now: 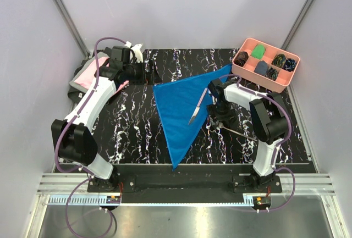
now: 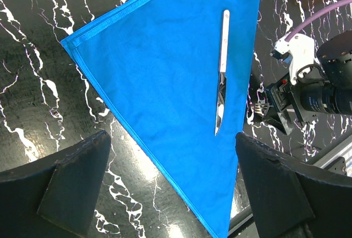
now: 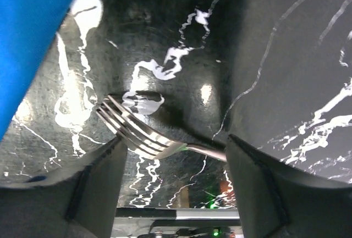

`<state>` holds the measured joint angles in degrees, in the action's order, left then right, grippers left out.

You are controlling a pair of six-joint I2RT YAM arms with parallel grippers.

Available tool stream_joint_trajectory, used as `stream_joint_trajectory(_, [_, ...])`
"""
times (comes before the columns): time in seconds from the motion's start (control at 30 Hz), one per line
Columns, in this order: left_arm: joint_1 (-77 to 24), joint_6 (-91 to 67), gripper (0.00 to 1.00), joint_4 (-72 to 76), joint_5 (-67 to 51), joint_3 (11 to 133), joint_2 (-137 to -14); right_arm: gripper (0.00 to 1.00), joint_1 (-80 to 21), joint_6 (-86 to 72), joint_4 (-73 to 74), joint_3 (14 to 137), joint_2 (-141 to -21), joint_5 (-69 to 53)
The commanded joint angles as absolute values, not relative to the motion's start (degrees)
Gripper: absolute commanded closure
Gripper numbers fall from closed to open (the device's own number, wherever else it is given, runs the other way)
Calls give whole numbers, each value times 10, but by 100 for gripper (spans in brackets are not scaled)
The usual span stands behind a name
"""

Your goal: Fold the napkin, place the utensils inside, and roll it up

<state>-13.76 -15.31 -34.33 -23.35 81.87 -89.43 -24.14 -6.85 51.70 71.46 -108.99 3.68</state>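
Note:
The blue napkin (image 1: 180, 111) (image 2: 165, 73) lies folded into a triangle on the black marble table (image 1: 132, 122). A silver knife (image 1: 198, 108) (image 2: 221, 73) rests on it near its right edge. The fork (image 3: 146, 131) lies on the bare table just right of the napkin, its handle (image 1: 240, 133) pointing right. My right gripper (image 1: 215, 118) (image 3: 176, 142) is low over the fork's head. Its jaws stand open on either side, with the tines against the left finger (image 3: 99, 183). My left gripper (image 1: 144, 73) (image 2: 173, 183) hangs open, high above the napkin's left edge, with nothing between its fingers.
A pink compartment tray (image 1: 281, 84) with small cloth bundles stands at the back right, close behind the right arm. A pink and grey folded shirt (image 1: 82, 78) lies at the back left edge. The napkin's edge (image 3: 33, 29) is just left of the fork.

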Motion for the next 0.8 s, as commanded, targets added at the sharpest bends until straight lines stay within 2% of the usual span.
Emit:
stream_joint_trajectory(0.0, [-136,-154,1,-318,-245,820,-873,35,-236,-43,505,728,-1103,27])
stream_joint_trajectory(0.07, [-136,-155,1,-318,-245,820,-873,45,-236,-42,499,729,-1103,15])
stream_joint_trajectory(0.17, [-136,-156,1,-318,-247,820,-875,51,-236,-46,498,732,-1103,2])
stream_joint_trajectory(0.27, [-136,-156,1,-318,-248,819,-875,64,-236,-50,499,737,-1099,-16])
stream_joint_trajectory(0.3, [-136,-156,1,-318,-247,819,-876,72,-236,-52,498,739,-1096,-18])
stream_joint_trajectory(0.37, [-136,-157,1,-317,-247,819,-876,79,-236,-54,499,743,-1086,-25])
stream_joint_trajectory(0.43, [-137,-157,1,-316,-248,817,-877,91,-233,-56,504,750,-1078,-31])
stream_joint_trajectory(0.5, [-137,-160,1,-313,-250,816,-876,99,-230,-56,505,758,-1072,-38])
stream_joint_trajectory(0.77, [-147,-155,1,-301,-259,810,-874,100,-225,-90,560,829,-1061,-40])
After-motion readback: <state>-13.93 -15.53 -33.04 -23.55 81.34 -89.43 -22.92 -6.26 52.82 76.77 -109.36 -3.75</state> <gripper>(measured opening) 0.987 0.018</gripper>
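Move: The right hand is already down over the fork, its open fingers straddling the neck. The fork's middle lies about 6 cm to the right and 3 cm back, 1 cm below. From the same hand the knife lies some 11 cm left and 9 cm ahead, on the napkin, whose middle is around 16 cm left and 9 cm ahead. From the idle left hand the fork is roughly 35 cm right, 14 cm back and 21 cm below. Edging left just over the table, the right hand shuts its wide-set fingers completely and pinches the fork at its neck, just behind the tines. It then carries on left, forward and up towards the napkin, about 2.5 cm left and 2 cm each forward and up overall, tilting slightly with its left side rising. ##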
